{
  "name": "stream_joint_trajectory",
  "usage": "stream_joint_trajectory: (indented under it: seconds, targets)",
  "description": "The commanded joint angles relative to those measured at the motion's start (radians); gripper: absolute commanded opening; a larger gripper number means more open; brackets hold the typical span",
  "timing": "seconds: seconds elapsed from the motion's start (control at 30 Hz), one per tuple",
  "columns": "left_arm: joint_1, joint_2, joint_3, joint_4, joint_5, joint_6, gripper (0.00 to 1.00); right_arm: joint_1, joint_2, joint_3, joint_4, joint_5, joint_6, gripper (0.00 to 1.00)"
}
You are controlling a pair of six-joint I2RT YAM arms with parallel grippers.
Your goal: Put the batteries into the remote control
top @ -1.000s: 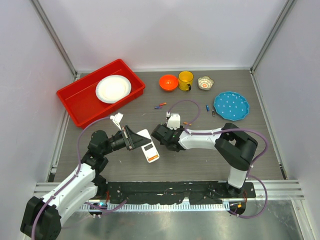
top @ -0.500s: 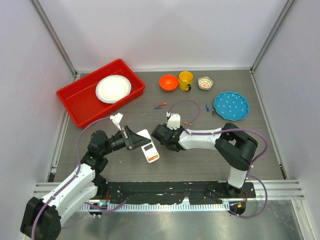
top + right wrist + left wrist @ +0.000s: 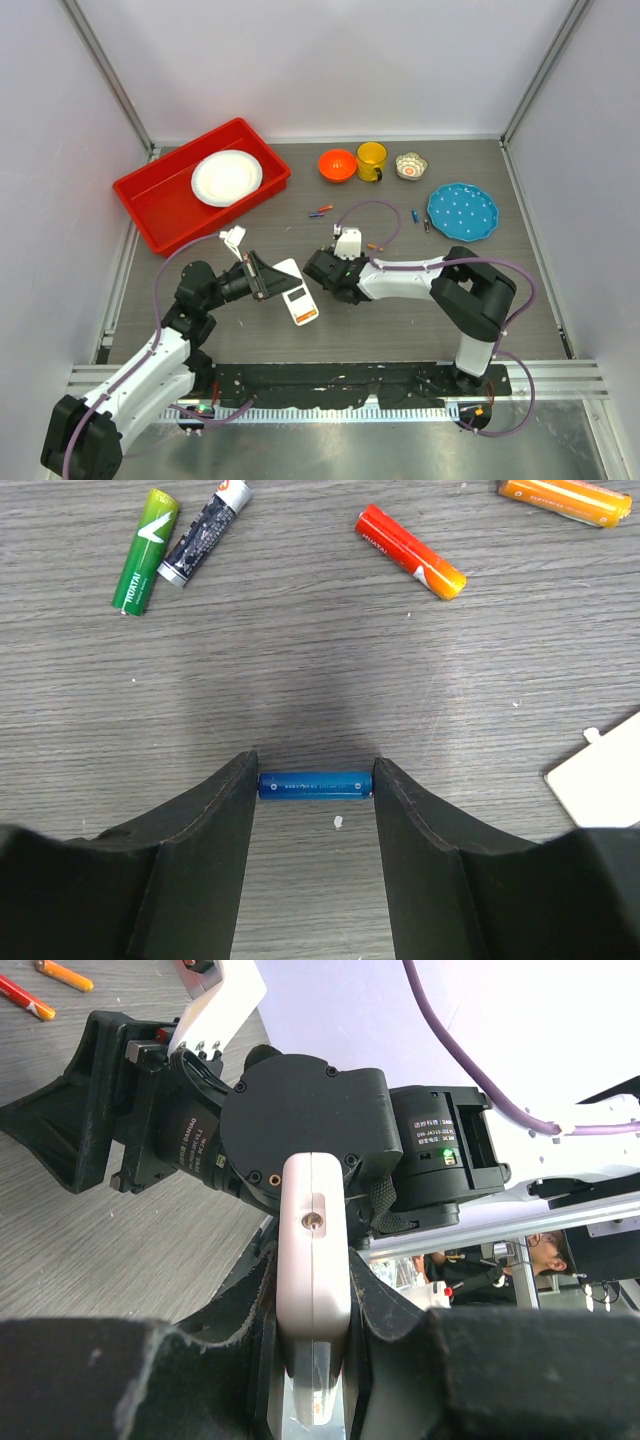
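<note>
My left gripper is shut on the remote control, a white handset with an orange end, and holds it edge-on well above the table. The left wrist view shows the remote's white edge pinched between both pads. My right gripper points down at the table just right of the remote. A blue battery lies flat between its fingertips, and each tip touches one end. Beyond it lie loose batteries: green, dark, red-orange and orange.
A white cover piece lies right of the right fingers. At the back stand a red tray with a white plate, an orange bowl, a yellow mug, a small patterned bowl and a blue plate.
Both arms have stayed almost where they were. The left gripper still holds the remote the same way.
</note>
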Motion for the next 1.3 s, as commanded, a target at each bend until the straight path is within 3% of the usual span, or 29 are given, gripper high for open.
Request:
stream_joint_trajectory:
  seconds: [0.0, 0.27, 0.33, 0.5, 0.6, 0.67, 0.93, 1.03, 1.27]
  targets:
    - [0.001, -0.022, -0.001, 0.023, 0.011, 0.014, 0.0, 0.008, -0.001, -0.037, -0.039, -0.036, 0.037, 0.53]
    - [0.001, -0.007, 0.002, 0.037, 0.01, 0.01, 0.0, 0.016, -0.067, -0.048, -0.061, 0.0, 0.037, 0.33]
    - [0.001, 0.005, 0.007, 0.04, 0.007, 0.01, 0.0, 0.016, -0.159, -0.052, -0.081, 0.05, 0.009, 0.32]
    - [-0.001, 0.042, 0.016, 0.072, -0.013, -0.01, 0.0, 0.014, -0.418, -0.049, -0.17, 0.124, -0.124, 0.11]
    - [-0.016, 0.097, 0.028, 0.127, -0.039, -0.032, 0.0, 0.016, -0.568, -0.016, -0.225, 0.064, -0.273, 0.09]
    - [-0.037, 0.154, 0.038, 0.176, -0.07, -0.036, 0.0, 0.017, -0.624, 0.035, -0.289, 0.014, -0.339, 0.01]
    - [-0.221, 0.393, 0.096, 0.394, -0.218, -0.056, 0.0, 0.094, -0.619, 0.231, -0.505, -0.014, -0.468, 0.01]
    - [-0.231, 0.467, 0.076, 0.579, -0.263, -0.087, 0.0, 0.143, -0.604, 0.262, -0.559, 0.013, -0.463, 0.01]
    - [-0.235, 0.57, 0.041, 0.821, -0.324, -0.121, 0.0, 0.238, -0.605, 0.233, -0.555, 0.052, -0.443, 0.01]
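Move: Above, behind and to the left of the right hand, which already pinches the blue battery by its ends at table level, is the remote's open battery bay: roughly 15 cm back, 10 cm left and 18 cm up. Ahead of that hand on the table lie the green battery (7 cm out, 6 cm left) and the red one (7 cm out, 3 cm right); the white cover is about 11 cm straight to its right. From the left hand, already holding the remote, the blue battery is some 8 cm ahead, 14 cm right and 19 cm down. Lifting the pinched blue battery steeply, the right hand rises about 22 cm, then draws back some 7 cm towards the remote, turning roughly 30 degrees counter-clockwise and tipping its fingers up a little. The left hand keeps its hold on the remote and brings it to meet the battery, first dipping about 3 cm, then going right some 6 cm and forward 4. ##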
